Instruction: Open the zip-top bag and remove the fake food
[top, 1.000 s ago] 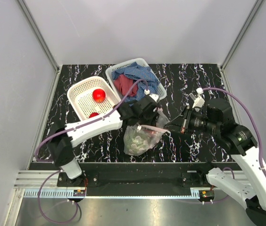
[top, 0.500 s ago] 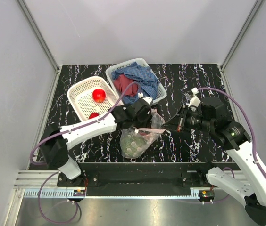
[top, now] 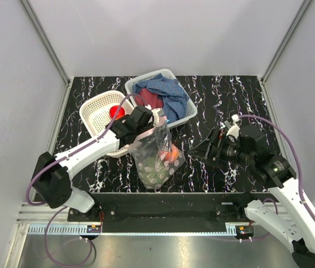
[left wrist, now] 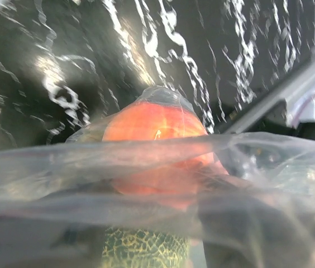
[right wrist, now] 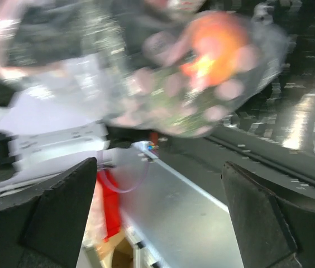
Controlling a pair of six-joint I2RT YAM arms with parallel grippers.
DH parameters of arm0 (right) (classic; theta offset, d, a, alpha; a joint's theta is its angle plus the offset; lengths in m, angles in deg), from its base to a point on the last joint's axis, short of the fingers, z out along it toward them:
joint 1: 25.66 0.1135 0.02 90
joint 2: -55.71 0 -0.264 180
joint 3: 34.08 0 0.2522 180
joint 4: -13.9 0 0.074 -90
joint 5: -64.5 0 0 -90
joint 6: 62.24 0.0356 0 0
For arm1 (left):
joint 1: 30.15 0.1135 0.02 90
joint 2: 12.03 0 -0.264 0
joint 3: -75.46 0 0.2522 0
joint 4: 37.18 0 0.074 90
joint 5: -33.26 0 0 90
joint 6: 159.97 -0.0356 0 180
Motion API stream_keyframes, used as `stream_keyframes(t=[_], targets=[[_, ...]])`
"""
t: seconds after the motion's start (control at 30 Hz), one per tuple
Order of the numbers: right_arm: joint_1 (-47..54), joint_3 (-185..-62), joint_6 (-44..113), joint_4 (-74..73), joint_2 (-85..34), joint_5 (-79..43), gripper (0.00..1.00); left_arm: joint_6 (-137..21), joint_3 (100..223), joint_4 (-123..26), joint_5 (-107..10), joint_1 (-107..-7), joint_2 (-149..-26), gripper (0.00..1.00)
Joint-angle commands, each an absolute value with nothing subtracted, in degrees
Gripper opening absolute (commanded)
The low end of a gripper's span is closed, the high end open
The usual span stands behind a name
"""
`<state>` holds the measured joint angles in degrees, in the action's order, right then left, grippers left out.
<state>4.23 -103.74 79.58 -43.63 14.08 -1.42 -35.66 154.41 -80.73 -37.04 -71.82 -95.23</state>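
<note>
The zip-top bag (top: 156,153) hangs off the table from its top edge, with my left gripper (top: 149,124) shut on that edge. Fake food shows through it: an orange-peach fruit (top: 172,156) and a green netted piece (left wrist: 143,248). In the left wrist view crinkled plastic (left wrist: 90,167) covers my fingers, and the orange fruit (left wrist: 157,131) sits just beyond. My right gripper (top: 203,148) is open to the right of the bag, apart from it. In the right wrist view its fingers (right wrist: 62,206) stand wide with nothing between them, the bag (right wrist: 163,84) blurred above.
A white perforated basket (top: 93,120) at the back left holds a red fruit (top: 116,111). A second basket (top: 188,114) behind it holds blue and red cloths (top: 166,92). Metal rails run along the table's near edge (top: 163,195).
My right gripper has let go of the bag and opened, moving down a little. My left arm has moved the bag slightly to the left, and it now hangs upright.
</note>
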Motion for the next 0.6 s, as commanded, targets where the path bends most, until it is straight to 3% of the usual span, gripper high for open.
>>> stream_keyframes(t=[0.0, 0.17, 0.3, 0.47, 0.57], targets=[[4.4, -98.1, 71.9, -40.7, 12.5, -4.8, 1.0, -38.8, 156.2, -79.8, -25.8, -70.9, -92.0, 0.0], [4.4, -87.5, 66.4, -17.7, 8.3, 8.7, 1.0, -41.1, 156.8, -83.0, -19.8, -69.0, -89.5, 0.0], [4.4, -83.7, 66.2, -7.8, 6.3, 12.3, 1.0, -41.1, 155.6, -83.3, -16.4, -67.2, -88.9, 0.0], [5.1, -75.5, 75.8, 18.4, 2.5, 19.3, 1.0, -41.8, 155.3, -83.5, -10.9, -64.9, -88.5, 0.0], [5.4, -74.0, 75.4, 21.2, -0.1, 21.5, 1.0, -41.8, 155.1, -83.5, -9.0, -63.6, -88.3, 0.0]])
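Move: The bag's right-hand corner hangs about 11 cm below the open right gripper, 4 cm to its left and 2 cm ahead. The orange fruit inside the bag is 9 cm left, 5 cm ahead and 12 cm below; the green food lies lower, about 15 cm left, 2 cm ahead and 19 cm down. From the left hand, the corner is about 9 cm right, 2 cm back and 6 cm below. Drop the right gripper some 10 cm with its fingers kept wide open, then swing it about 5 cm left, turning it roughly 20 degrees counter-clockwise, so the bag's corner beside the orange fruit comes between the fingertips. Meanwhile, keep the left gripper's hold in the bag, lift it about 5 cm while easing it back a little, and turn it slightly clockwise. ##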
